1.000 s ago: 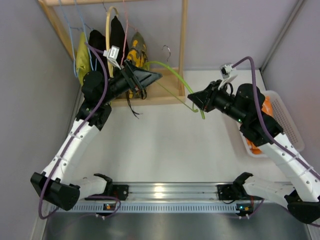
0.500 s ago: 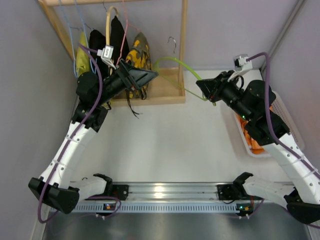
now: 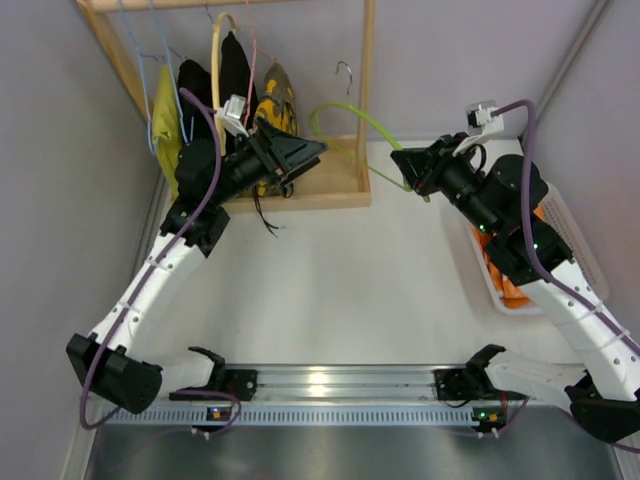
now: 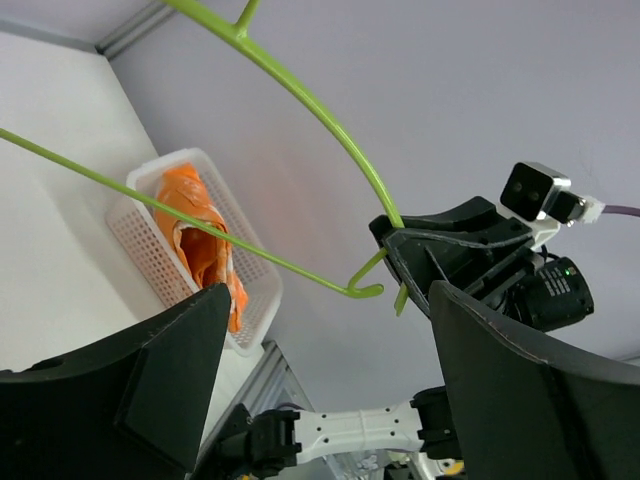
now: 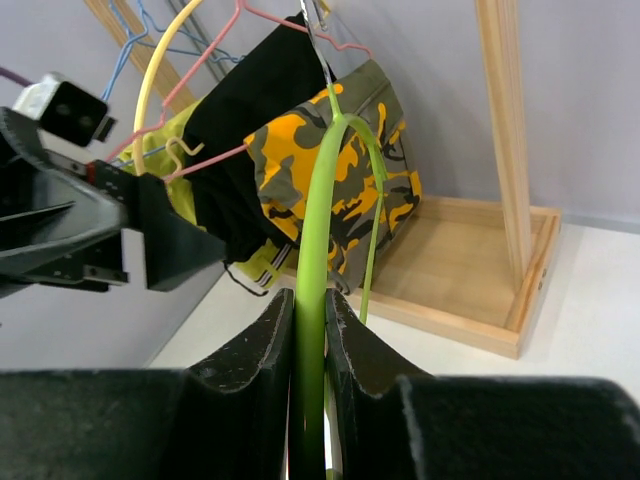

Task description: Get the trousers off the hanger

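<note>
The lime-green hanger [image 3: 340,105] hangs bare in the air in front of the wooden rack, and my right gripper [image 3: 400,165] is shut on one end of its arch. In the right wrist view the green bar [image 5: 315,230] runs up between the closed fingers of that gripper [image 5: 310,300]. The orange trousers [image 3: 500,280] lie crumpled in the white basket [image 3: 578,245] at the right, off the hanger, and show in the left wrist view too as trousers [image 4: 195,235]. My left gripper [image 3: 318,150] stands open left of the hanger, with nothing between its fingers [image 4: 330,295].
A wooden rack [image 3: 367,60] stands at the back with a flat base [image 3: 330,185]. On it hang a yellow-and-black camouflage garment [image 5: 350,170], a black garment [image 5: 255,110], and pale and pink hangers. Grey walls close in on both sides.
My right gripper has carried the hanger up and back toward the rack's post. The left arm shifted slightly and its gripper stayed open.
</note>
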`<state>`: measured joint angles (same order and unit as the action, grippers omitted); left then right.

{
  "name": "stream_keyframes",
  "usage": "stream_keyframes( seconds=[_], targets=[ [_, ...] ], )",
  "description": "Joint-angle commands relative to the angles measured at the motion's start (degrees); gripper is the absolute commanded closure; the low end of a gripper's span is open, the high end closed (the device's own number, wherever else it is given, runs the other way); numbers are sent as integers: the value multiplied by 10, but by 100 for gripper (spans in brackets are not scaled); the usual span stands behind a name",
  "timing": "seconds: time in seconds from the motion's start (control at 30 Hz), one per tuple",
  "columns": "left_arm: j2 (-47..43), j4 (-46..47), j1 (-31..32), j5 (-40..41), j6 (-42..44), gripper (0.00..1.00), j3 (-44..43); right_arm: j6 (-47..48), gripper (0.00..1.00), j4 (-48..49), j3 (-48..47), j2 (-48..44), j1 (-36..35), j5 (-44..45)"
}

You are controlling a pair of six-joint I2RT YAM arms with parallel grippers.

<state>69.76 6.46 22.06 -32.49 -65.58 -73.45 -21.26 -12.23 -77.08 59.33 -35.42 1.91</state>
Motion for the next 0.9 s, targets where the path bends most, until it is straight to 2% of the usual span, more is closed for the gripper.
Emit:
stream_keyframes(
  seconds=[0.0, 0.17, 0.47, 0.5, 0.7, 0.8, 0.83, 0.87],
  targets=[
    [38, 36, 24, 13, -46, 13, -42, -12, 100, 70, -32, -2, 5, -14],
    [100, 39, 65, 30, -53, 9, -113, -21, 100, 81, -30, 0, 6, -19],
    [174, 40, 100, 64, -52, 12, -192, -47, 100, 72, -12, -4, 0, -75],
    [184, 40, 103, 64, -48, 19, -199, -51, 100, 72, -2, -5, -1, -87],
    [199, 39, 110, 66, -46, 39, -193, -79, 100, 79, 28, -11, -5, -156],
    [201, 40, 110, 63, -49, 66, -190, -96, 100, 81, 35, -8, -6, -189],
    [202, 40, 111, 62, -51, 75, -190, -100, 97, 78, 36, -7, -6, -193],
    [201, 39, 110, 60, -51, 88, -190, -104, 88, 74, 37, -6, -5, -196]
  ],
)
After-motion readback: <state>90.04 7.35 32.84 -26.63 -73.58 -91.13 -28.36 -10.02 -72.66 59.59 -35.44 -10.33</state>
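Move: The green hanger's near arm, already pinched in the right fingers, has its free stretch some 15 cm to the right of the open left hand, about 6 cm farther out and 3 cm higher; the hanger's neck is roughly 9 cm right, 8 cm ahead and 5 cm up. The camouflage trousers hang about 7 cm left and 15 cm ahead of the left hand, some 10 cm lower. From the right hand, the left gripper it brings the hanger to lies about 17 cm left, neither ahead nor back, roughly level. The open left hand reaches about 10 cm to the right and some 4 cm forward to the hanger's near arm, then closes its fingers over the green bar a few centimetres from the right fingertips, towards the neck, and pinches it there. The right hand keeps its grip and brings the hanger to meet it, easing about 3.5 cm left, then also down and back a little while turning some 15 degrees counter-clockwise. ##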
